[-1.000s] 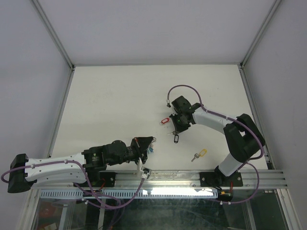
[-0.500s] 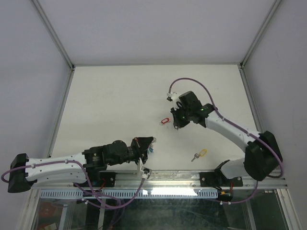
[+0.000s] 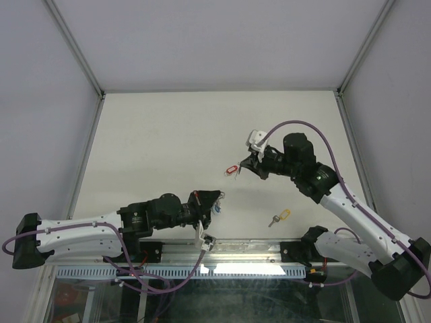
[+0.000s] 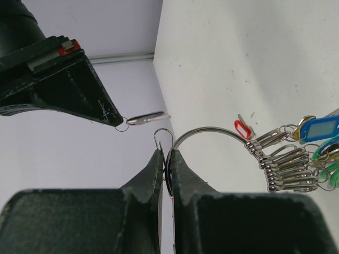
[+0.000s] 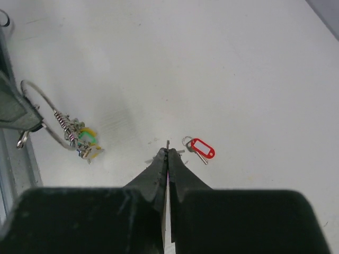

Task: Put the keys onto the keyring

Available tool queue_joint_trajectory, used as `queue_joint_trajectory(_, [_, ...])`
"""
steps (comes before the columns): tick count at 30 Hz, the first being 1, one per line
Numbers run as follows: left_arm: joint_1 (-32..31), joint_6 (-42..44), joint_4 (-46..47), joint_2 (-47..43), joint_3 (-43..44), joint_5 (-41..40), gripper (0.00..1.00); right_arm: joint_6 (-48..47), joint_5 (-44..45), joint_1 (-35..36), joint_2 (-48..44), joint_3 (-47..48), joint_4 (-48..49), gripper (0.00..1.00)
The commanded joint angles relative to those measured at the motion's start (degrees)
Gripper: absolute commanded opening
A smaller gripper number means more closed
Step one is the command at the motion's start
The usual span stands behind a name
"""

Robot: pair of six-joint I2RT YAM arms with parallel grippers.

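Observation:
My left gripper (image 3: pixel 213 202) is shut on the thin silver keyring (image 4: pixel 212 129), pinching its wire between the fingertips (image 4: pixel 167 156). Several keys with blue, green and yellow heads (image 4: pixel 310 151) hang on the ring by small clips. My right gripper (image 3: pixel 249 164) is shut on a small silver key (image 4: pixel 145 119) and holds it above the table, close in front of the ring's open end. In the right wrist view only the key's thin edge (image 5: pixel 168 144) shows at the fingertips. A red-headed key (image 3: pixel 231 169) lies on the table beside the right gripper, and a yellow-headed key (image 3: pixel 279 217) lies nearer the front.
The white table (image 3: pixel 155 148) is walled at the sides and back. A metal rail (image 3: pixel 269 250) runs along the front edge by the arm bases. The right arm's purple cable (image 3: pixel 296 124) loops above its wrist.
The black-headed key is gone from the table and the right gripper has lifted, its arm swinging out to the right. The left gripper has shifted slightly right with the keyring.

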Motion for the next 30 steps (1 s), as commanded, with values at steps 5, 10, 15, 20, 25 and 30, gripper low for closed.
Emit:
queue_joint_trajectory(5, [0.44, 3.73, 3.78, 2.17, 5.20, 3.82, 0.00, -23.88, -11.67, 4.84, -7.58, 1.43, -6.62, 0.00])
queue_joint_trajectory(10, [0.43, 4.21, 3.77, 2.52, 5.57, 4.15, 0.00, -31.20, -14.01, 6.78, -6.98, 4.70, -15.81, 0.00])
queue_joint_trajectory(15, [0.40, 4.40, 3.76, 2.23, 5.56, 4.46, 0.00, -37.32, -11.87, 10.17, -3.29, 10.71, -23.81, 0.00])
queue_joint_trajectory(20, [0.38, 4.64, 3.60, 2.35, 5.52, 4.77, 0.00, -39.84, -10.26, 13.63, -0.59, 12.87, -24.13, 0.00])
queue_joint_trajectory(25, [0.40, 4.68, 3.60, 2.14, 5.41, 4.86, 0.00, -42.53, -7.84, 16.17, 2.04, 14.22, -25.68, 0.00])
queue_joint_trajectory(30, [0.36, 4.76, 3.51, 1.90, 5.31, 5.02, 0.00, -43.61, -6.23, 17.32, 2.43, 13.84, -24.41, 0.00])
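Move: The keyring's free end, pinched in my left hand, lies about 9 cm back and 6 cm left of my right hand, some 3 cm lower. The bunch of tagged keys hangs under it, roughly 10 cm back, 7 cm left and 11 cm below my right hand. On the table, the red-tagged key is about 8 cm ahead, 2 cm left and 21 cm below. From my left hand, the black-tagged key is some 8 cm ahead, 6 cm right and 2 cm higher. I swing my right hand back about 10 cm, then ease it some 3 cm left, keeping the black-tagged key pinched and turning the wrist counter-clockwise some 40 degrees. It rises slightly, then sinks again, ending at the keyring's free end. My left hand shifts barely 1.5 cm right to meet it, its fingers still shut on the ring. ##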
